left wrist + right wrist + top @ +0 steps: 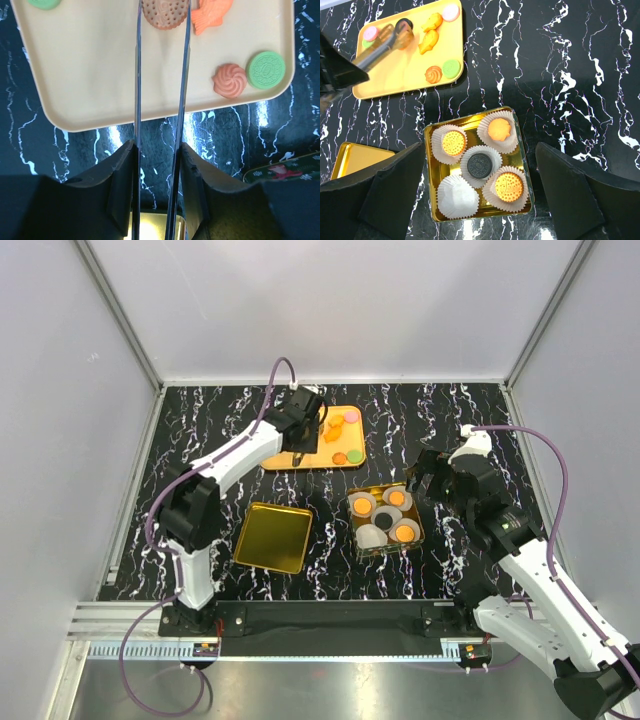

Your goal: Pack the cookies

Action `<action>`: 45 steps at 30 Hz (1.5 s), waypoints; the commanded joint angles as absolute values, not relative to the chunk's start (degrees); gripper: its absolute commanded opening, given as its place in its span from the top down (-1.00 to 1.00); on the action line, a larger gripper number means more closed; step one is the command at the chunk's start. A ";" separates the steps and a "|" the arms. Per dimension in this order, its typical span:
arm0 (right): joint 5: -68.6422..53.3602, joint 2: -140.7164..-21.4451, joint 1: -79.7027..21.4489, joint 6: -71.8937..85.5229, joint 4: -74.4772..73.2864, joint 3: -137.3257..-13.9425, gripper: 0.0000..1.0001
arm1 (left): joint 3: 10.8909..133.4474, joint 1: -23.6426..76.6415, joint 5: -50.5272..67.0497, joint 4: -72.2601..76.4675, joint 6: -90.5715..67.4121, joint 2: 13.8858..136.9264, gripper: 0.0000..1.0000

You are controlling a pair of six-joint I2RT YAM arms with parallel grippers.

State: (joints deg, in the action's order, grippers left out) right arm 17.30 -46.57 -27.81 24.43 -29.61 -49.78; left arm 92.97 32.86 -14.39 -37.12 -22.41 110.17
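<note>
Loose cookies lie on a yellow tray (300,455) at the back. My left gripper (157,150) is shut on metal tongs (137,75), whose two blades straddle a round orange-brown cookie (165,12); I cannot tell whether they pinch it. Beside it are a fish-shaped orange cookie (212,15), an orange swirl cookie (229,80) and a green cookie (266,70). The gold tin (426,150) holds paper cups with orange cookies (453,142) (499,129) (509,186), a black cookie (480,165) and one empty cup (457,197). My right gripper (480,150) hangs open above the tin, holding nothing.
The tin's gold lid (272,537) lies upside down on the black marbled table, left of the tin (385,518) and in front of the tray. White walls close in the table at the back and both sides.
</note>
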 commanded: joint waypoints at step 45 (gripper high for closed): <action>18.54 -46.84 -28.04 24.17 -27.33 -50.10 -1.00 | 77.96 66.17 -19.95 -46.84 -33.04 82.97 0.14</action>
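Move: The round cookie is already pinched in the left fingers; its goal, the empty paper liner at the box's near-left corner, lies about 28 cm back, 11 cm to the right and a few centimetres below. The liner holding an orange cookie stands roughly 20 cm back and 9 cm right, the black cookie's liner 23 cm back and 14 cm right. The empty gold tray is about 28 cm back and 9 cm left. From the right hand, the empty liner is some 12 cm back, 8 cm left and 14 cm down. Keeping its pinch on the round cookie, the left hand first rises about 4 cm off the orange tray, then sweeps back some 23 cm and to the right about 8 cm towards the empty liner, still climbing a little before easing off. The wrist swings clockwise by over 20 degrees on the way; the fingers hold their gap. ##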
